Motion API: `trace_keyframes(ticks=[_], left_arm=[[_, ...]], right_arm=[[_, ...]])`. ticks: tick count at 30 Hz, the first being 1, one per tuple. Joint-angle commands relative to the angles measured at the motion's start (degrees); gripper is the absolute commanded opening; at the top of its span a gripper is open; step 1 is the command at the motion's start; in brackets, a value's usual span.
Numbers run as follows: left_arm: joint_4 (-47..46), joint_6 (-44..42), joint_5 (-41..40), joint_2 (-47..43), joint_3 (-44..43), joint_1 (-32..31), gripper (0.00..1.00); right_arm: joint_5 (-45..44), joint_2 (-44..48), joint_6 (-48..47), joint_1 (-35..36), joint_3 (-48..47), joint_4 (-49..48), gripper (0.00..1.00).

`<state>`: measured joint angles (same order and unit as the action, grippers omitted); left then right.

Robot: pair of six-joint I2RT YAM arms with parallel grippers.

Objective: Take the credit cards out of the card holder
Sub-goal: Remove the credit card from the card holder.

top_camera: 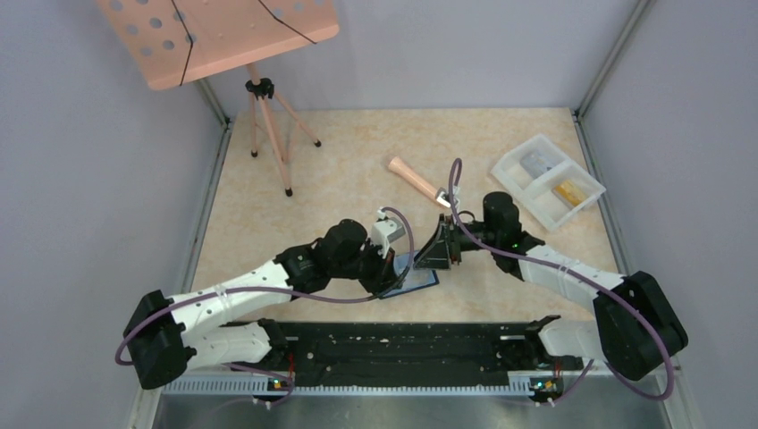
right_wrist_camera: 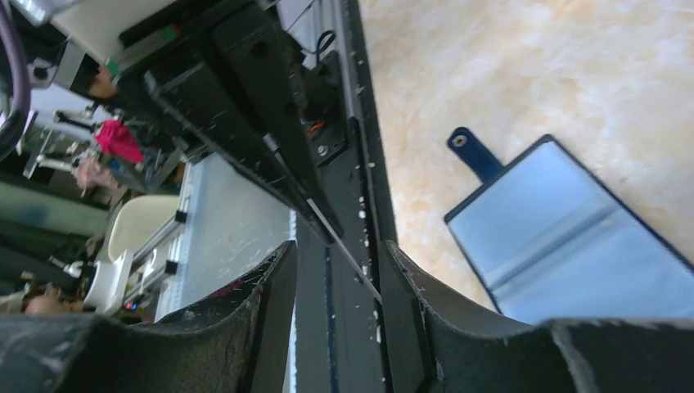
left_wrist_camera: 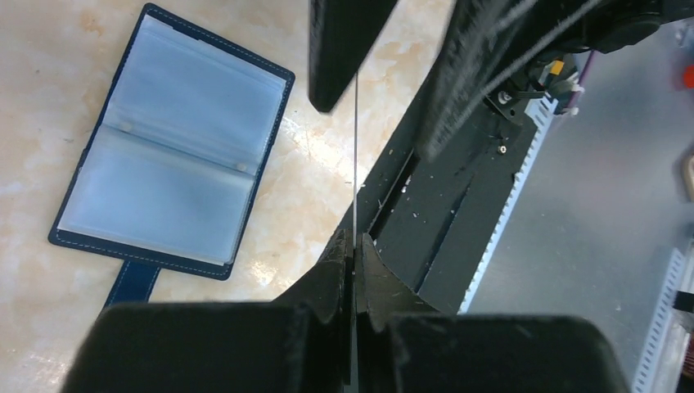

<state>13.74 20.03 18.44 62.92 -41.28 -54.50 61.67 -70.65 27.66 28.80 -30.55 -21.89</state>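
Note:
The card holder [top_camera: 418, 279] [left_wrist_camera: 176, 139] [right_wrist_camera: 573, 246] lies spread open on the table, its pale blue pockets up and its closing tab [right_wrist_camera: 473, 152] sticking out. My left gripper [top_camera: 394, 261] [left_wrist_camera: 356, 246] is shut on a credit card [left_wrist_camera: 358, 147], a thin line seen edge-on and held above the table. My right gripper [top_camera: 444, 243] [right_wrist_camera: 337, 254] is open, its fingers [left_wrist_camera: 344, 41] straddling the card's far end. The card's edge [right_wrist_camera: 344, 250] runs slantwise across the gap and reaches the right-hand finger. A grey card [top_camera: 534, 163] and a gold card [top_camera: 569, 190] lie in the tray.
A white two-compartment tray [top_camera: 523, 189] sits at the back right. A wooden-handled tool [top_camera: 413, 177] lies behind the grippers. A tripod stand [top_camera: 268, 125] with a peach perforated board [top_camera: 214, 36] is at the back left. The black base rail [top_camera: 402, 344] runs along the near edge.

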Motion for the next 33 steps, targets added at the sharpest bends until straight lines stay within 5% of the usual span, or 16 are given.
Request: trace_keyframes(ticks=[1,16,22,26,28,31,33], left_arm=[[-2.78,1.39,7.66,0.02,-2.01,2.44,0.0],[-3.82,2.77,14.41,2.67,-2.86,5.17,0.0],[-4.04,3.35,16.38,2.69,-3.28,6.95,0.0],[-4.99,4.57,15.44,0.83,-2.16,8.79,0.02],[-5.05,5.59,14.64,0.29,-2.05,10.04,0.15],[-5.81,7.08,12.19,-1.38,-1.0,11.13,0.49],[-7.5,8.38,10.21,-2.91,0.27,11.61,0.59]], right_arm=[[3.69,-0.24,-2.36,2.8,-2.81,-2.38,0.42],[1.66,-4.7,1.6,7.23,-4.56,-7.72,0.26],[1.13,-4.35,3.15,7.24,-4.02,-8.8,0.04],[0.51,-3.64,5.66,7.24,-3.48,-10.33,0.0],[-0.28,-3.47,8.13,7.28,-3.54,-11.73,0.0],[-4.57,-2.39,13.41,7.16,-3.52,-14.87,0.0],[-10.59,-1.06,16.2,7.02,-4.07,-14.07,0.0]])
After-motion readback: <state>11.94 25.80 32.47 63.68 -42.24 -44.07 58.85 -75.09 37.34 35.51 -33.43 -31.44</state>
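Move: The credit card is pinched in the left gripper and reaches right from its fingertips: its middle is about 3 cm right, 1 cm ahead and 1 cm below. From the right gripper the card's middle lies roughly 2 cm left, 2 cm back and 3 cm below. The open card holder lies on the table some 7 cm ahead of the right gripper, 3 cm left and 16 below; the peach tube is about 23 cm beyond the holder. Slide the half-open right gripper about 3 cm left and 2 cm back, straddling the credit card held out by the left, and shut its fingers on the card. Meanwhile ease the left back 1 cm, tipping it some 10 degrees, keeping its pinch. Then raise both about 2 cm, opening the left fingers halfway while it goes forward 2 to 3 cm. ##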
